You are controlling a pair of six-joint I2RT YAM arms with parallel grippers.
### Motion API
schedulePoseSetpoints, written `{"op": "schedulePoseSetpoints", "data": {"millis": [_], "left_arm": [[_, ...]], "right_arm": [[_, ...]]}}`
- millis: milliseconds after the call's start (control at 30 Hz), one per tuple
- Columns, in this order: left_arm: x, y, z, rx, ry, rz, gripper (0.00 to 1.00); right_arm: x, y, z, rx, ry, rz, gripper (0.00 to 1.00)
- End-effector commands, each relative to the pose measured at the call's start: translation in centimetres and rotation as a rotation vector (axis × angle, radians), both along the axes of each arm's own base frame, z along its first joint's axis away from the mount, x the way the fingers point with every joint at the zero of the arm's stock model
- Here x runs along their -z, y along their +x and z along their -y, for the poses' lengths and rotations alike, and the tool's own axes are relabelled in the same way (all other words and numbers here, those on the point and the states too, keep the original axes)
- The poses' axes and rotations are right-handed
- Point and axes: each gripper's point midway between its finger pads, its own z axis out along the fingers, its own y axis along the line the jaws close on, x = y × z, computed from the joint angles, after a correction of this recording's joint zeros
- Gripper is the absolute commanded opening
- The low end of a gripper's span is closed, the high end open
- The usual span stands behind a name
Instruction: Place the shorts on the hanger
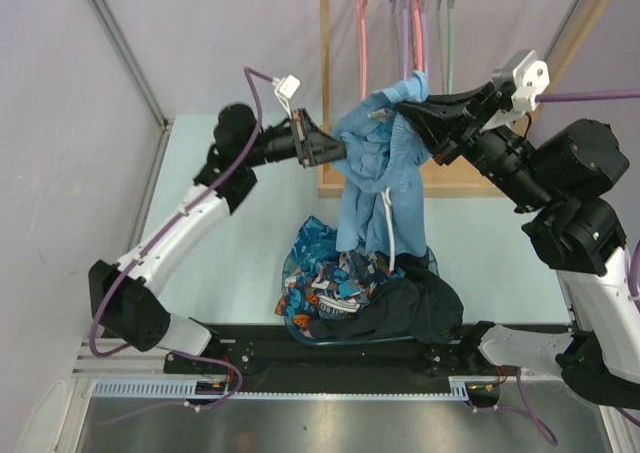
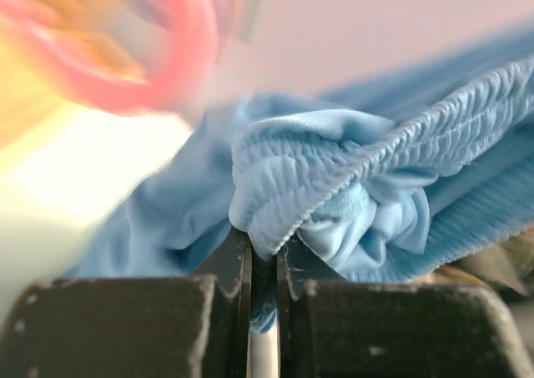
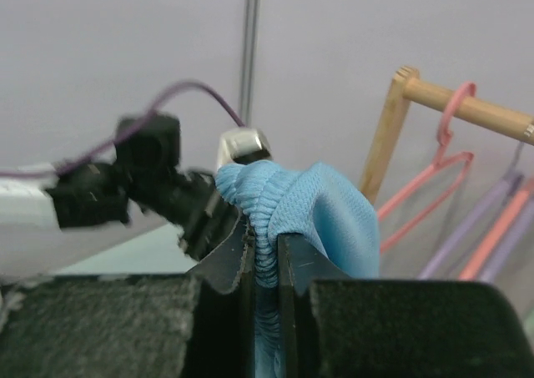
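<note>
The light blue shorts [image 1: 375,163] hang in the air in front of the rack, their white drawstring [image 1: 388,223] dangling over the pile below. My left gripper [image 1: 340,151] is shut on the left side of the gathered waistband; in the left wrist view the jaws [image 2: 264,249] pinch a fold of the shorts [image 2: 359,169]. My right gripper [image 1: 405,108] holds the upper right of the waistband, and in the right wrist view its jaws [image 3: 265,244] clamp the ribbed edge of the shorts [image 3: 325,211]. The sage hanger [image 1: 449,33] hangs on the rail behind the right gripper.
A wooden rack [image 1: 325,73] stands at the back with pink hangers [image 1: 362,23] and purple hangers [image 1: 405,13]. On the table under the shorts lie a blue-and-orange patterned garment [image 1: 320,273] and a black garment [image 1: 410,308]. The right wrist view shows a pink hanger [image 3: 434,161].
</note>
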Motion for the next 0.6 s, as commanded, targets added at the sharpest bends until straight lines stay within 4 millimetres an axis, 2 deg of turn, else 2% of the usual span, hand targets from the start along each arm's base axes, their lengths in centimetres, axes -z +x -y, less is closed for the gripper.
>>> {"op": "schedulePoseSetpoints", "data": {"millis": [0,33,67,133,200,233,267,400,500,567], "left_arm": [[6.0,0.6,-8.4,-0.237,0.659,0.197,0.0],[6.6,2.4,-11.2,-0.357,0.81,0.277,0.0],[6.0,2.5,-12.4,-0.395,0.864,0.303,0.01],[7.1,1.1,-14.9,-0.399,0.98,0.327,0.03],[8.1,-0.8,-15.5,-0.339,1.007,0.328,0.06],[8.6,-1.7,-15.9,-0.314,1.023,0.341,0.06],[9.0,-2.4,-16.3,-0.295,1.043,0.339,0.0],[8.9,-5.7,-17.0,-0.189,1.048,0.388,0.0],[10.6,-8.7,-17.1,-0.059,1.08,0.402,0.01],[13.2,-10.0,-17.0,0.012,1.129,0.375,0.01]], "right_arm": [[1.0,0.4,4.5,0.192,-0.044,0.049,0.0],[2.1,0.6,4.9,0.218,-0.063,0.033,0.0],[2.2,0.1,6.4,0.252,-0.055,0.037,0.0],[4.8,-0.1,6.9,0.258,-0.092,-0.003,0.0],[6.6,-0.5,6.3,0.209,-0.118,-0.042,0.0],[8.2,-1.0,5.7,0.162,-0.159,-0.081,0.0],[9.4,-1.7,4.9,0.103,-0.181,-0.101,0.0],[12.6,-2.1,4.4,0.049,-0.23,-0.193,0.0],[16.2,-2.2,4.5,0.049,-0.271,-0.286,0.0],[19.1,-2.6,4.3,0.014,-0.317,-0.334,0.0]]}}
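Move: The blue shorts already hang between both hands, each shut on the waistband. From the left hand their middle lies about 8 cm right, 2 cm back and 5 cm lower; from the right hand, 3 cm left, 4 cm ahead and 25 cm down. The laundry basket sits some 36 cm below the left hand, 7 cm to its right and 1 cm back. The nearest pink hanger is roughly 28 cm ahead of the left hand, 5 cm right and 8 cm higher. The shorts' waistband is drawn out sideways and lowered towards the basket, both grippers keeping their pinch. The left hand pulls some 15 cm left, at first forward about 4 cm, then back 10 cm while sinking 8 cm, its fingers tipping down some 50 degrees. The right drops about 17 cm, first swinging 5 cm right, and tips its fingers down too. ##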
